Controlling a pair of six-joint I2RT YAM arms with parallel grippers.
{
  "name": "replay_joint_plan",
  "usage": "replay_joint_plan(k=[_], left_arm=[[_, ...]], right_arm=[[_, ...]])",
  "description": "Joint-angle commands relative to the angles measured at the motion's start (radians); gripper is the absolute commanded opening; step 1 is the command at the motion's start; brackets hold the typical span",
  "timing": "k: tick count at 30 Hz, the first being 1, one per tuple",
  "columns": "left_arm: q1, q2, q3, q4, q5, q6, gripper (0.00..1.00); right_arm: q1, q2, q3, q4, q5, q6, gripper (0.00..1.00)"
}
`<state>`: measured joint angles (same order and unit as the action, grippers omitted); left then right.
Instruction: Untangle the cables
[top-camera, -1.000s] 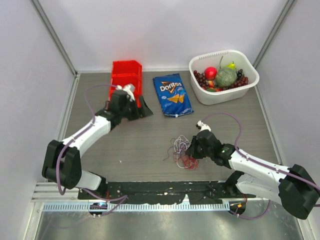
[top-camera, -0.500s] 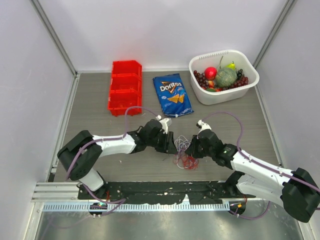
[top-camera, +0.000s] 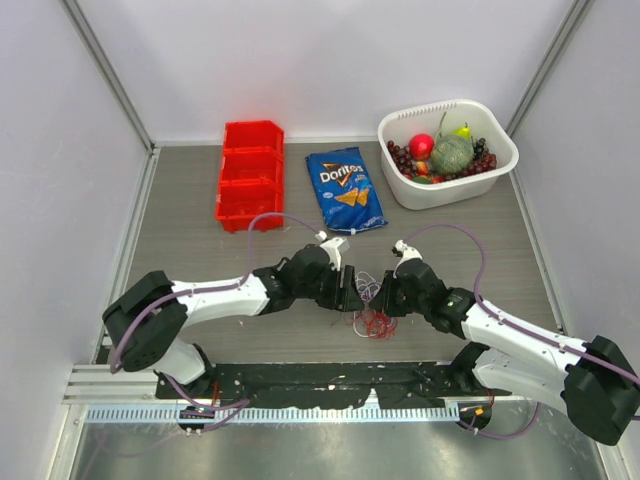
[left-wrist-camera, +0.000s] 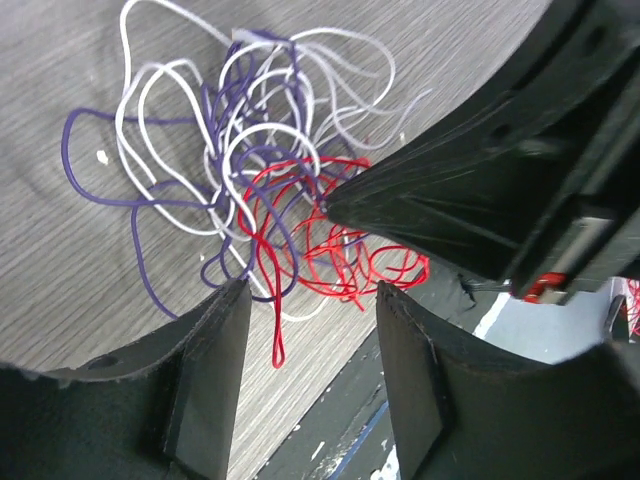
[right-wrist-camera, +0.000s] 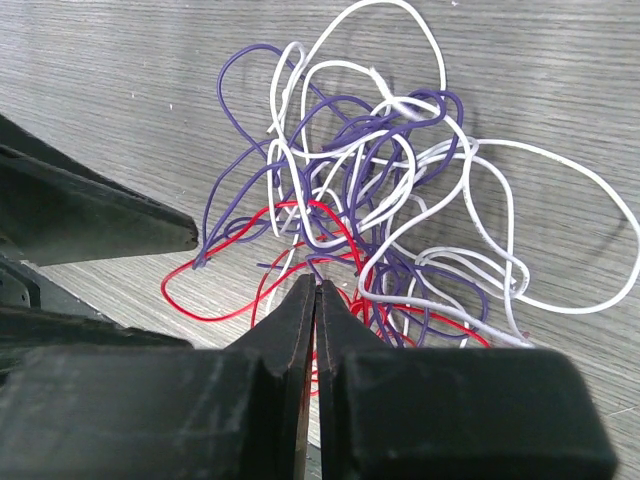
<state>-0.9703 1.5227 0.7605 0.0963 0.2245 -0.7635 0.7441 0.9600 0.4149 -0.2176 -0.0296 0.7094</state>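
The cables (top-camera: 368, 302) lie as a small tangle of white, purple and red loops on the table between both arms. In the left wrist view the cables (left-wrist-camera: 250, 170) spread just beyond my left gripper (left-wrist-camera: 310, 300), which is open; only a red loop end hangs down toward the gap between its fingers. My left gripper (top-camera: 352, 293) sits at the tangle's left edge. My right gripper (top-camera: 384, 300) is at the right edge. In the right wrist view my right gripper (right-wrist-camera: 316, 287) is shut, pinching thin strands of the cables (right-wrist-camera: 380, 200) at its tips.
A red bin (top-camera: 250, 175) stands at the back left. A blue Doritos bag (top-camera: 345, 190) lies beside it, and a white basket (top-camera: 447, 195) of fruit is at the back right. A black rail (top-camera: 330, 378) runs along the near table edge, close to the tangle.
My left arm has swung from the red bin down to the tangle's left side, its gripper still open. My right gripper has stayed shut at the tangle.
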Motion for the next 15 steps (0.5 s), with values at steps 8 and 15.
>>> replay_joint_plan(k=[8, 15], left_arm=[[-0.110, 0.050, 0.054, -0.053, -0.102, -0.037, 0.49], [-0.140, 0.013, 0.079, -0.093, -0.142, -0.013, 0.09]], right_arm=[[-0.003, -0.010, 0.005, 0.029, -0.012, -0.007, 0.08], [-0.003, -0.004, -0.001, 0.040, -0.024, -0.002, 0.08]])
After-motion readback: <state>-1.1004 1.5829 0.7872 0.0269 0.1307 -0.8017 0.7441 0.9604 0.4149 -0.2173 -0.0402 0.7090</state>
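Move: Just back from the left hand, some 3 cm back, 1 cm to its right and 3 cm lower, a raised red cable loop sticks out of the tangle. The white-and-purple tangle lies about 4 cm ahead and 3 cm right of that hand, the red bundle roughly 3 cm back and 5 cm right, both some 6 cm below. From the right hand the loop is about 4 cm back, 4 cm left and a little lower. Lifting about 1 cm at first, the left hand then draws back towards its base and sinks, ending some 4 cm back and 2.5 cm lower than it began, beside the right gripper. Its part-open fingers close on the raised red loop between them and pinch it, with only a slight wrist roll. The right hand stays still with shut fingers in the tangle. ##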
